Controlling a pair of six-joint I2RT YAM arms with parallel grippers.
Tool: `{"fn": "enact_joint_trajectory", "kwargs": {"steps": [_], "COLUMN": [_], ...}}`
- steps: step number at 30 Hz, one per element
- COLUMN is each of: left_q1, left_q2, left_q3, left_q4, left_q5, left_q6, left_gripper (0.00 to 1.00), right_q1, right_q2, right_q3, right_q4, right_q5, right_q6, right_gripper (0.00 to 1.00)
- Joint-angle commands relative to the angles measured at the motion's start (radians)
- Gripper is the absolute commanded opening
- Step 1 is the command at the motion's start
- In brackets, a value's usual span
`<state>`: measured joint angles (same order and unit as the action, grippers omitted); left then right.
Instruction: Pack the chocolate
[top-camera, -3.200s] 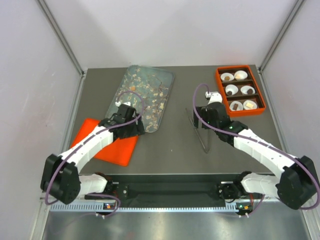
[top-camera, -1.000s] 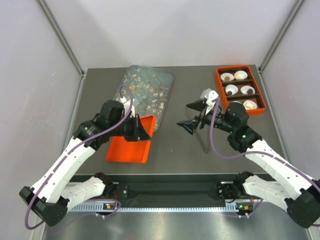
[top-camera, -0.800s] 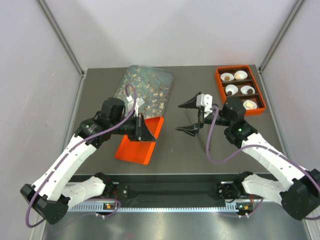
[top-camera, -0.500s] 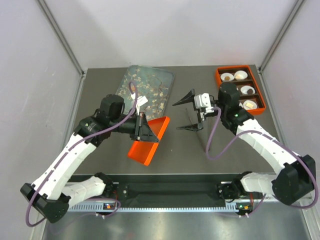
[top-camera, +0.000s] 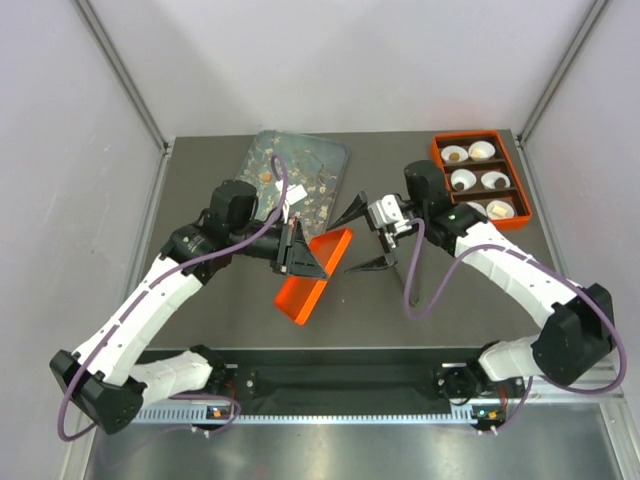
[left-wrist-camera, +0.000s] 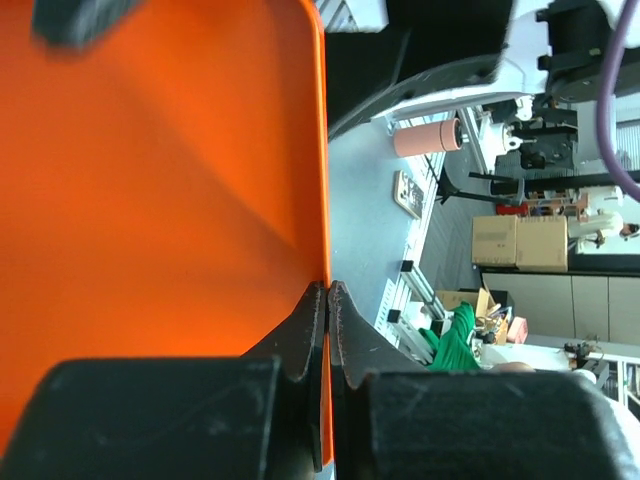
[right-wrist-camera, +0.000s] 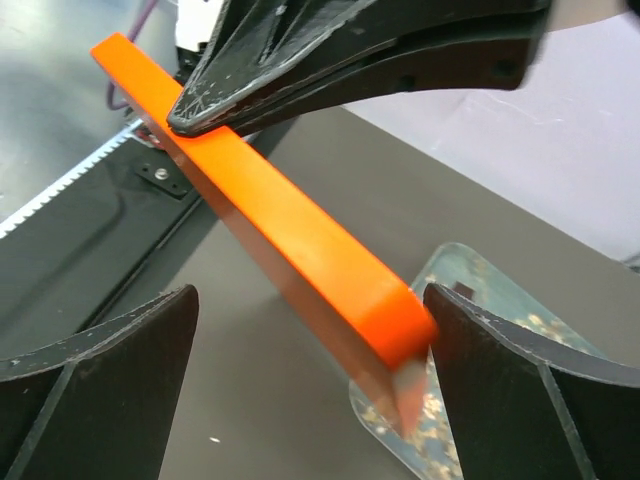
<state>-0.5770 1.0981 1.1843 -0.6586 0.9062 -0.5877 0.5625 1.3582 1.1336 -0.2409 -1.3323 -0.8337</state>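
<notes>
Chocolate lumps (top-camera: 455, 156) sit in white paper cups inside the orange box (top-camera: 437, 170) at the back right. Tan flowers are printed on the tray (top-camera: 262, 160). My left gripper (top-camera: 297, 256) is shut on the edge of a flat orange lid (top-camera: 318, 272) and holds it tilted above the table's middle. In the left wrist view the fingertips (left-wrist-camera: 318, 300) pinch the lid's rim (left-wrist-camera: 160, 180). My right gripper (top-camera: 358, 240) is open at the lid's far end. In the right wrist view the lid (right-wrist-camera: 290, 230) lies between the wide-apart fingers (right-wrist-camera: 100, 390), close to the right one.
Thin grey tongs (top-camera: 411, 282) lie on the dark table under the right forearm. The clear tray (right-wrist-camera: 415, 440) shows below the lid in the right wrist view. Grey walls close the table in on three sides.
The left arm has lifted the orange lid off the table's left side, carried it rightward and tilted it. The right arm has swung left, open, to the lid's end.
</notes>
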Motion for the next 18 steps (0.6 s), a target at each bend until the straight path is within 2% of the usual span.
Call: {"fn": "enact_joint_trajectory", "kwargs": {"steps": [1, 4, 6, 7, 10, 11, 12, 14, 15, 16, 17, 18], "left_q1": [-0.004, -0.003, -0.003, 0.000, 0.005, 0.005, 0.006, 0.006, 0.009, 0.012, 0.016, 0.026], "left_q2": [0.005, 0.019, 0.028, 0.034, 0.071, 0.088, 0.091, 0.092, 0.094, 0.097, 0.103, 0.108], "left_q3": [0.052, 0.063, 0.081, 0.099, 0.185, 0.204, 0.225, 0.245, 0.274, 0.291, 0.331, 0.359], "left_q4": [0.125, 0.123, 0.093, 0.074, -0.005, -0.010, 0.005, 0.016, 0.017, 0.016, 0.014, -0.001], "left_q5": [0.063, 0.043, -0.028, -0.056, -0.183, -0.197, -0.217, -0.278, -0.312, -0.385, -0.414, -0.447], "left_q6": [0.028, 0.040, 0.063, 0.075, 0.092, 0.092, 0.082, 0.069, 0.068, 0.069, 0.087, 0.101], "left_gripper": [0.00, 0.00, 0.00, 0.00, 0.00, 0.00, 0.00, 0.01, 0.05, 0.10, 0.22, 0.29], "right_q1": [0.037, 0.042, 0.040, 0.042, 0.036, 0.034, 0.034, 0.034, 0.033, 0.034, 0.033, 0.034], "right_q2": [0.018, 0.024, 0.012, 0.007, -0.010, -0.014, -0.016, -0.019, -0.019, -0.021, -0.024, -0.024], "right_q3": [0.051, 0.063, 0.061, 0.061, 0.058, 0.058, 0.060, 0.061, 0.060, 0.060, 0.061, 0.063], "right_q4": [-0.044, -0.070, -0.077, -0.078, -0.074, -0.071, -0.061, -0.055, -0.051, -0.046, -0.019, 0.050], "right_q5": [-0.064, -0.079, -0.079, -0.076, -0.050, -0.035, -0.028, -0.025, -0.027, -0.022, -0.001, 0.016], "right_q6": [-0.074, -0.073, -0.068, -0.059, -0.054, -0.050, -0.038, 0.019, 0.031, 0.054, 0.095, 0.216], "right_gripper": [0.93, 0.77, 0.58, 0.41, 0.19, 0.04, 0.00, 0.00, 0.00, 0.00, 0.00, 0.00]}}
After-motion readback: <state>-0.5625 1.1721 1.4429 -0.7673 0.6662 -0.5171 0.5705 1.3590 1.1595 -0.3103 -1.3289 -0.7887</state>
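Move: The orange lid hangs steeply from the left hand's shut fingers, its middle about 6 cm below them and some 3 cm to their left, level fore and aft. From the open right hand the middle lies roughly 6 cm back, 7 cm left and 4 cm below, with the lid's far end already between its fingers. Down on the table, the tray is about 28 cm ahead of the right hand and 18 cm left, the metal tongs some 10 cm ahead and 14 cm right. Staying almost in place, the right hand closes its fingers and pinches the far end of the lid. The left hand waits until that grip is made, then heads forward about 5 cm and up about 4 cm, turning some 15 degrees, and at the very end opens its fingers a little, the rim still between them. ##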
